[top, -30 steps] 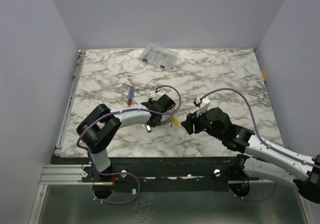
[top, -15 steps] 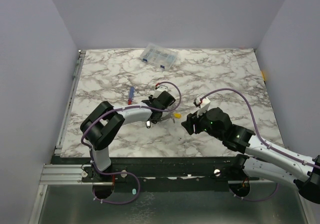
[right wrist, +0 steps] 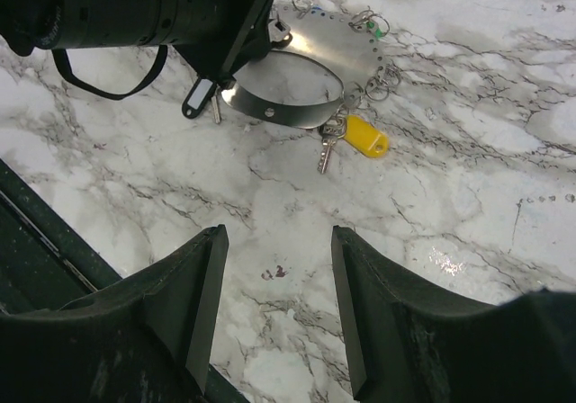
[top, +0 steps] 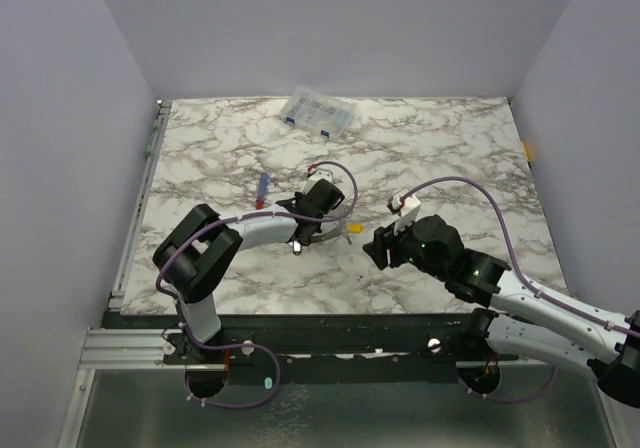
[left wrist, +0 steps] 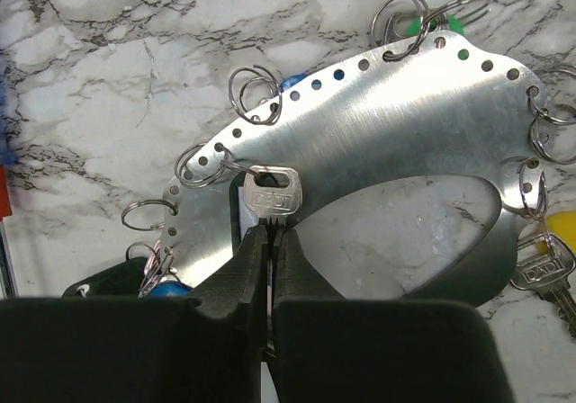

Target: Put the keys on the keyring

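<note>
The keyring [left wrist: 405, 124] is a broad curved band of grey metal with holes along its rim and small split rings [left wrist: 255, 94] in them. My left gripper [left wrist: 267, 237] is shut on the blade of a silver key [left wrist: 271, 198], whose head lies at a split ring on the outer rim. A yellow-tagged key [right wrist: 364, 136] hangs at the band's right end, next to a green tag [left wrist: 414, 27]. A blue tag [left wrist: 166, 288] and a black tag [right wrist: 198, 97] lie at its left end. My right gripper [right wrist: 279, 241] hovers open over bare marble, nearer than the keyring [top: 330, 230].
A clear compartment box [top: 319, 113] stands at the far side of the table. A slim red-and-blue screwdriver [top: 261, 190] lies left of the left wrist. The metal rail [top: 140, 208] runs along the table's left edge.
My left gripper has closed on the silver key. Its wrist moved slightly farther away, and the keyring with the yellow tag shifted with it. The right arm stayed still.
</note>
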Motion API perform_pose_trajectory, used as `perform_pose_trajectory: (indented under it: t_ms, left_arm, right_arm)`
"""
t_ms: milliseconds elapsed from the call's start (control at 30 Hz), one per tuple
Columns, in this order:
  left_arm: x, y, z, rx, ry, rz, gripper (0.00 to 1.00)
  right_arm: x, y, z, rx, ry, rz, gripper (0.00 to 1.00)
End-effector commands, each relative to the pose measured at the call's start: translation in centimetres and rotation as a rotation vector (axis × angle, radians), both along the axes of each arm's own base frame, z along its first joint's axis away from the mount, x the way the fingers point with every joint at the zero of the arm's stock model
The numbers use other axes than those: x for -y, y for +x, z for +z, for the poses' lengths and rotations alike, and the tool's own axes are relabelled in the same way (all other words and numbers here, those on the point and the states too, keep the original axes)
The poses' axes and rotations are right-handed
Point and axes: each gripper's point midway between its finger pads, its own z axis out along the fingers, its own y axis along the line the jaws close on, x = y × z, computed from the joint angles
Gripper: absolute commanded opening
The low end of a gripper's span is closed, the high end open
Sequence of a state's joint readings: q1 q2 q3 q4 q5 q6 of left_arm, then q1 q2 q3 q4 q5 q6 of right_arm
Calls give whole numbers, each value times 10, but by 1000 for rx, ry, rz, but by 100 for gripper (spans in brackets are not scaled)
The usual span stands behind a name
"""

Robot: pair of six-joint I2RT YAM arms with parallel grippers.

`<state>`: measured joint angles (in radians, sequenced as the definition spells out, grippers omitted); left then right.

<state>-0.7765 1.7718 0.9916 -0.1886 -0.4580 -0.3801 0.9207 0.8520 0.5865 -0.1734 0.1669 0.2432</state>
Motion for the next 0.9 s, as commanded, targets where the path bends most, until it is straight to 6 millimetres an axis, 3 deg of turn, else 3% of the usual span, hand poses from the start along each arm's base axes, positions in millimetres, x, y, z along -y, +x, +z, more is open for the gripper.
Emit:
perform_pose_trajectory:
  t_ms: [0, 300, 867]
  left_arm:
    - [-10, -46, -25, -203, 13, -68, 0]
    - [1, -47, 9, -175, -69, -99, 0]
    - [13, -54, 45, -146, -182, -155, 0]
  right_arm:
    - [-4, 2, 13, 13, 18, 10, 59]
    - [-5, 3, 15, 15, 19, 8, 59]
    - [-5, 4, 15, 10, 25, 2, 59]
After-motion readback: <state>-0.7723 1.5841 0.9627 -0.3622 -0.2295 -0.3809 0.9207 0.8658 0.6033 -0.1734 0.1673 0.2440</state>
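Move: My left hand already has the key between its shut fingertips, its ring still threaded in the left part of the metal keyring; the keyring's middle lies about 3 cm ahead, 4 cm right and 2 cm lower. The yellow tag is some 10 cm right and 1 cm ahead, the green tag about 8 cm ahead and 6 cm right, a black tag roughly 2 cm back and 4 cm left. From my right hand the keyring is about 15 cm ahead, 10 cm left and 15 cm below. Keeping the key pinched, I draw my left hand back towards my base by about 5 cm and lift it some 3 cm, the rise quickening at the end. My fingers tip slightly further down and swing a few degrees clockwise, while the key still pulls on its ring and drags the metal keyring along the table. ##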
